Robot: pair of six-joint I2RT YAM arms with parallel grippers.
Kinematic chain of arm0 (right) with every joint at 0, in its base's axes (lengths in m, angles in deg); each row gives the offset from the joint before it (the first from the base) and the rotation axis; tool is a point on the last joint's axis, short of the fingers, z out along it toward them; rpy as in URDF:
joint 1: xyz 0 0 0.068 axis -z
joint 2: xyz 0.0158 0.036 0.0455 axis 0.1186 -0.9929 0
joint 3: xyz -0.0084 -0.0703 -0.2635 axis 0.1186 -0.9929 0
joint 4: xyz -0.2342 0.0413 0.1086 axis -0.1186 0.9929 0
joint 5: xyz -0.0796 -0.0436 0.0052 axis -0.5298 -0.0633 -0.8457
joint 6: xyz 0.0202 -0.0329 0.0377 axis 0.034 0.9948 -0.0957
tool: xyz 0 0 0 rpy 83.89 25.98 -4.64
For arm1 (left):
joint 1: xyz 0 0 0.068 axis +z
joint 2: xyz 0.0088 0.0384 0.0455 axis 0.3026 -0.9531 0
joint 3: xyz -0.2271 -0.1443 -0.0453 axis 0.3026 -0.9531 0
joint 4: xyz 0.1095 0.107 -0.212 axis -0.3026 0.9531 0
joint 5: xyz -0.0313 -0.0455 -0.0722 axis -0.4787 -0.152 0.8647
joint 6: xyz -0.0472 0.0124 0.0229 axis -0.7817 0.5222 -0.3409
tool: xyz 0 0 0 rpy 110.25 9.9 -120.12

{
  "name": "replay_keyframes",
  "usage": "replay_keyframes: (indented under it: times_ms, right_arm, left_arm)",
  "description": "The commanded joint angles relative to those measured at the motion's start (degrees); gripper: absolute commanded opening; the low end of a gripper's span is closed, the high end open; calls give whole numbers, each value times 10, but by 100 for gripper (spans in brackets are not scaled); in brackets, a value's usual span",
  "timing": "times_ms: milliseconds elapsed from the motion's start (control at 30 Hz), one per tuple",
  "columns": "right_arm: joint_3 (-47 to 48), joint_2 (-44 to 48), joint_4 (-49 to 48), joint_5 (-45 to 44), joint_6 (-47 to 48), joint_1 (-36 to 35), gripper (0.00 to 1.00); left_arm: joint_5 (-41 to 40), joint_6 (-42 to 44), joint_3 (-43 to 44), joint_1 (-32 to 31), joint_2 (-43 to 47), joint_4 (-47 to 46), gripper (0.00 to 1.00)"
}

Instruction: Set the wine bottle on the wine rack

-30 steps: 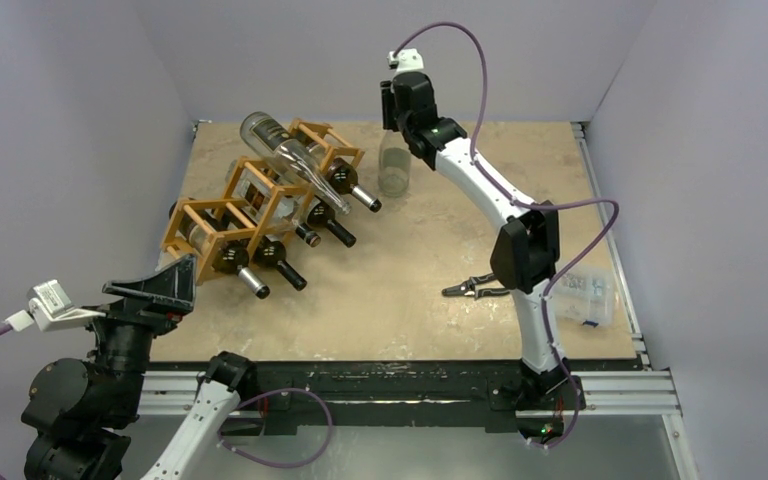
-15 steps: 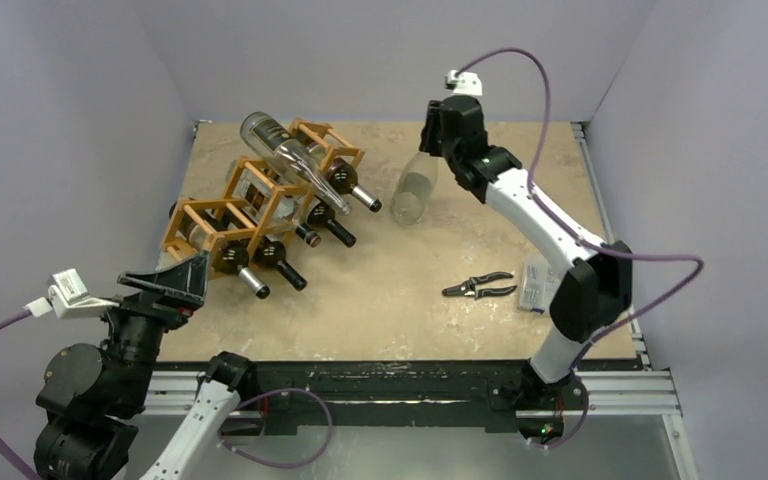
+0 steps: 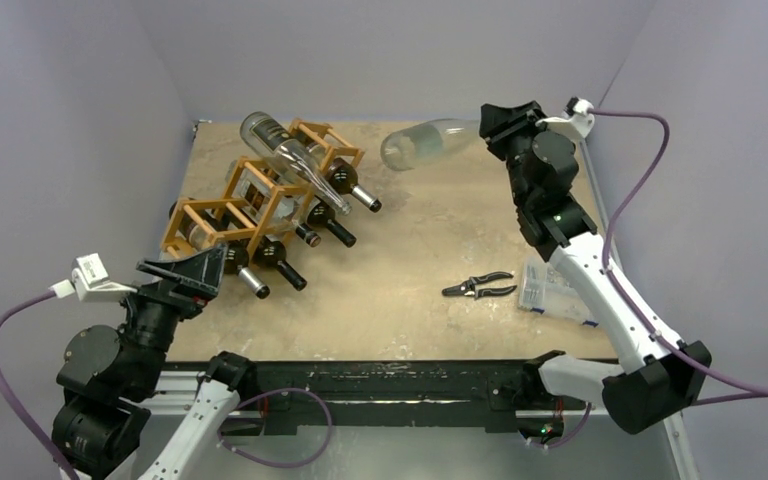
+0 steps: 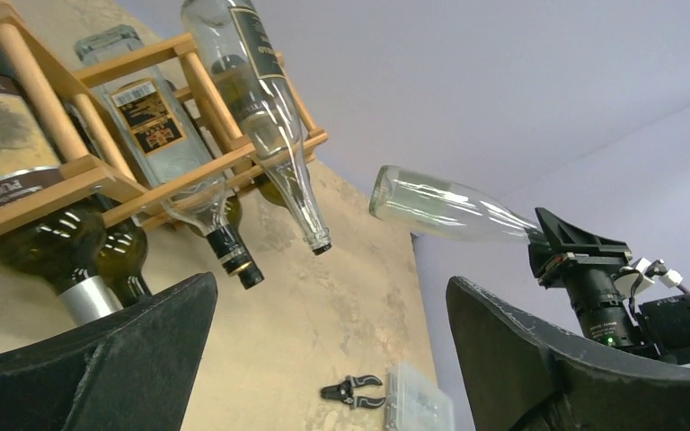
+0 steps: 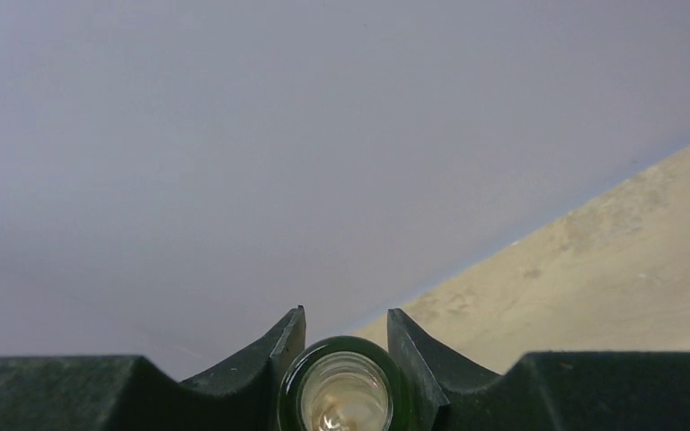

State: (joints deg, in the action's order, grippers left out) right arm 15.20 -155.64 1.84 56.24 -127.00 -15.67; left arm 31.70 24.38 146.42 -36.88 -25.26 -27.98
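A clear glass wine bottle (image 3: pixel 430 142) hangs level in the air over the back of the table, base pointing left. My right gripper (image 3: pixel 490 125) is shut on its neck. In the right wrist view the fingers (image 5: pixel 292 337) flank the green-rimmed bottle mouth (image 5: pixel 346 395). The wooden wine rack (image 3: pixel 250 205) stands at the back left, well left of the held bottle, with several bottles in its cells. My left gripper (image 3: pixel 185 275) is open and empty near the rack's front corner; its wrist view shows the rack (image 4: pixel 81 166) and the held bottle (image 4: pixel 440 208).
A clear bottle (image 3: pixel 290 160) lies slanted across the rack's top. Black pliers (image 3: pixel 478 287) and a clear plastic box (image 3: pixel 555 290) lie on the table at the right. Purple walls close in the back and both sides.
The right arm has swung to the right and lifted, tipping the wine bottle from upright on the table to level in the air. The left gripper has crept slightly right, toward the rack.
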Motion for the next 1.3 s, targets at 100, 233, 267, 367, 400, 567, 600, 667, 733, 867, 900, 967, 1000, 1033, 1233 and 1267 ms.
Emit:
replay_keyframes:
  times_ms: [100,233,267,367,400,567,600,667,733,867,900,967,1000,1033,1233,1267]
  right_arm:
    - [-18,38,-281,60,-241,-5,0]
    - [-14,-8,-351,132,-351,-15,0]
    - [-14,-18,-370,132,-367,-25,0]
    - [3,-43,-390,101,-372,-70,0]
    - [17,-54,-382,96,-375,-85,0]
    - [72,-121,-391,92,-422,-138,0]
    - [79,-133,-393,86,-433,-148,0]
    - [96,-156,-402,77,-451,-169,0]
    - [107,-178,-414,65,-470,-186,0]
    - [135,-203,-418,28,-457,-212,0]
    - [141,-208,-420,26,-456,-215,0]
    - [151,-215,-423,25,-458,-220,0]
    - [154,-215,-426,26,-458,-224,0]
    - [154,-215,-428,25,-459,-230,0]
    - [117,-208,-472,20,-473,-268,0]
    - [113,-210,-480,23,-477,-272,0]
  left_arm:
    - [85,-21,-55,-3,-11,-156,100]
    - [134,-52,-84,-3,-25,-244,100]
    - [146,-64,-92,-3,-30,-267,100]
    - [178,-101,-118,-2,-46,-331,100]
    - [184,-118,-127,-3,-51,-346,100]
    - [200,-191,-184,-2,-67,-421,100]
    - [200,-202,-196,-2,-69,-438,100]
    - [192,-223,-219,-2,-71,-463,100]
    - [177,-245,-243,-2,-70,-487,100]
    - [158,-274,-270,-2,-66,-514,100]
    - [157,-274,-267,-2,-64,-500,100]
    - [137,-272,-258,-2,-62,-459,100]
    - [125,-273,-256,-2,-60,-450,100]
    - [113,-273,-259,-2,-58,-450,100]
    - [33,-278,-283,-2,-75,-498,100]
    - [21,-283,-288,-2,-80,-527,100]
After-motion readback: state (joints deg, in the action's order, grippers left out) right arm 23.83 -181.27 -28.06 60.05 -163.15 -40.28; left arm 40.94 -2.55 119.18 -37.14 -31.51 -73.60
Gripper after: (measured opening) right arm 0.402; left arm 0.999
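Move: The right hand holds the clear bottle by its neck; the wine rack's middle lies about 45 cm to this hand's left, 3 cm farther out and 28 cm below. The clear rack bottle on top is some 38 cm left, 4 ahead and 16 below; the silver-necked bottle about 31 left, 6 ahead and 26 below. From the open left hand, the held bottle's middle is roughly 28 cm ahead, 42 right and 5 below, and the rack 30 ahead, 7 right, 25 below. Still gripping the clear bottle's neck, the right hand swings it left about 26 cm towards and over the wine rack, rolling its left side up some 40 degrees and turning counter-clockwise. The left hand, fingers wide open, goes forward and right some 10 cm to meet the bottle's base, rolls its left side down about 30 degrees, then eases back left slightly; whether it touches can't be seen. ##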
